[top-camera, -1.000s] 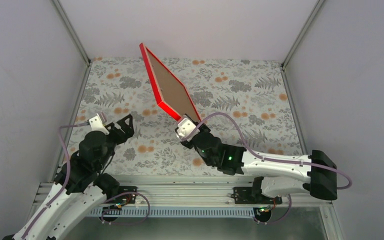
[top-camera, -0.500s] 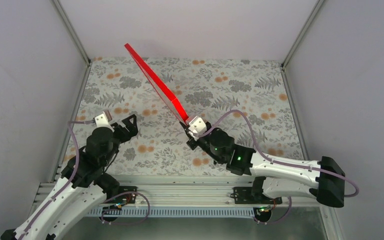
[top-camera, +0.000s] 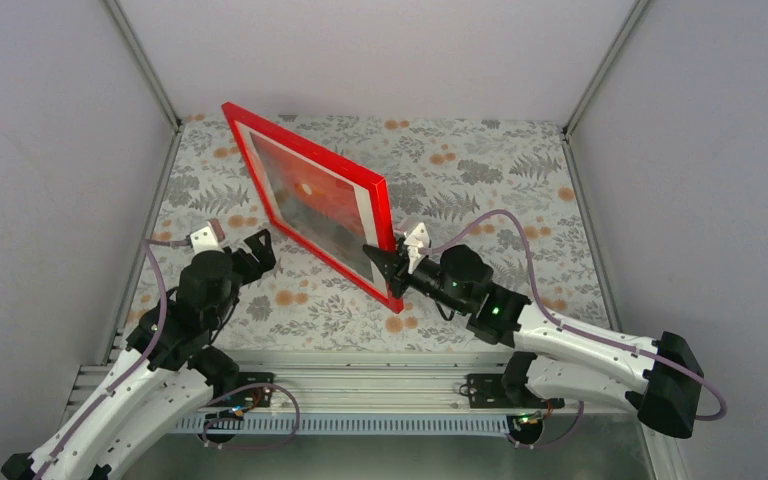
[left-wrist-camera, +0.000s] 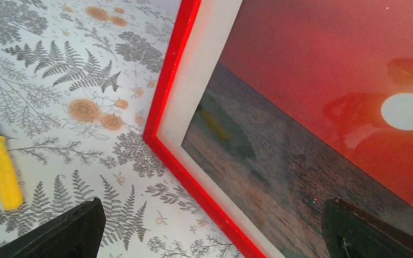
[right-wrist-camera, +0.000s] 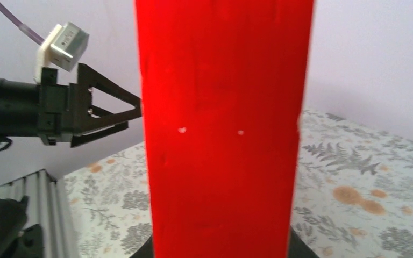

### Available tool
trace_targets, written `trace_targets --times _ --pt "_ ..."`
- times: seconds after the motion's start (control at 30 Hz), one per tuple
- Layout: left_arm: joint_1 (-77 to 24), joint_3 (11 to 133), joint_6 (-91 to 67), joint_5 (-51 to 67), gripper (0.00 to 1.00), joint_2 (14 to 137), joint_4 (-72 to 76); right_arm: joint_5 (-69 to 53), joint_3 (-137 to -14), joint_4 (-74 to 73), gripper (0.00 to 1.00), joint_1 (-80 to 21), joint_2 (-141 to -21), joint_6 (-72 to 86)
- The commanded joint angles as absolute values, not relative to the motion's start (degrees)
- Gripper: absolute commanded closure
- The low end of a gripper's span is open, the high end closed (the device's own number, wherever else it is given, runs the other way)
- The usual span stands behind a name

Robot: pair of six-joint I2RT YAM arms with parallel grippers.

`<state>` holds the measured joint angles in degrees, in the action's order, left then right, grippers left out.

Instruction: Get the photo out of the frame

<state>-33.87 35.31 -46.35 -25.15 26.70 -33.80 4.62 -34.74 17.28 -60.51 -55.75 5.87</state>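
Observation:
The red frame (top-camera: 305,143) stands on edge and tilted over the table's middle, its glazed front turned toward the left arm. Behind the glass sits the photo (top-camera: 312,203), a red sunset with a white sun over dark water, bordered by a white mat (left-wrist-camera: 204,80). My right gripper (top-camera: 386,262) is shut on the frame's right side; in the right wrist view the red edge (right-wrist-camera: 223,134) fills the middle and hides the fingers almost wholly. My left gripper (top-camera: 251,250) hangs open just in front of the frame's lower left corner (left-wrist-camera: 151,135), with the photo (left-wrist-camera: 322,107) close ahead, touching nothing.
A yellow-handled tool (left-wrist-camera: 1,172) lies on the floral tablecloth (top-camera: 480,180) left of the frame. Grey walls close in the back and both sides. The left arm's open gripper (right-wrist-camera: 102,105) shows beside the frame in the right wrist view.
The right gripper has turned the frame from showing its brown back, through edge-on, to showing the photo side. The left gripper has crept slightly toward the frame.

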Motion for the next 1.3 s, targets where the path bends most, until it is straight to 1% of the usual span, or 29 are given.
trace_targets --times 0.0,0.23,0.43,0.63,0.73,0.87,1.07,1.27 --pt "-33.8 37.9 -46.1 -28.5 0.0 26.7 -36.0 -7.3 -34.8 18.9 0.96 -58.3 -55.0 14.2" --pt "-33.8 39.2 -45.7 -29.7 0.0 27.4 -38.3 -14.3 -35.4 15.1 0.96 -51.8 -56.2 22.6" --pt "-33.8 41.0 -44.5 -30.0 0.0 30.4 -39.6 -25.1 -36.8 7.4 0.96 -42.4 -57.5 28.0" --pt "-33.7 41.3 -43.8 -29.3 0.0 34.1 -39.1 -37.9 -36.9 -0.9 0.96 -32.8 -59.1 28.2" --pt "-33.8 41.5 -42.9 -29.4 0.0 36.7 -39.1 -45.0 -35.3 -2.1 0.96 -29.2 -60.2 27.6" --pt "-33.5 41.9 -42.1 -31.0 0.0 39.5 -39.0 -51.1 -32.7 -3.2 0.96 -26.3 -61.2 26.0" --pt "-30.1 43.9 -38.2 -29.1 0.0 46.3 -37.6 -55.6 -30.5 -5.7 0.96 -22.8 -63.1 24.9" --pt "-22.9 42.6 -35.6 -22.8 0.0 50.2 -35.8 -52.5 -29.5 -12.7 0.96 -19.8 -66.6 20.8"
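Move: The red frame is already pinched by its right rim in the right hand, standing tilted on edge; its middle lies about 10 cm ahead and 15 cm left of that hand, level with it. The table spot it is taken towards is roughly 13 cm left, 2 cm ahead and 25 cm below. From the open left hand the frame's middle is some 10 cm ahead, 13 cm right and 3 cm above; the screwdriver lies about 4 cm ahead, 11 cm left and 18 cm below. The frame is laid over face up by the right hand, which keeps its pinch on the right rim, first swings out to the right and forward, then sinks, drawing partly back, ending about 11 cm lower and 8 cm farther right with the wrist tipped some 50 degrees. The left hand, still wide open, eases forward and down at the frame's left side, rolling and tipping. ##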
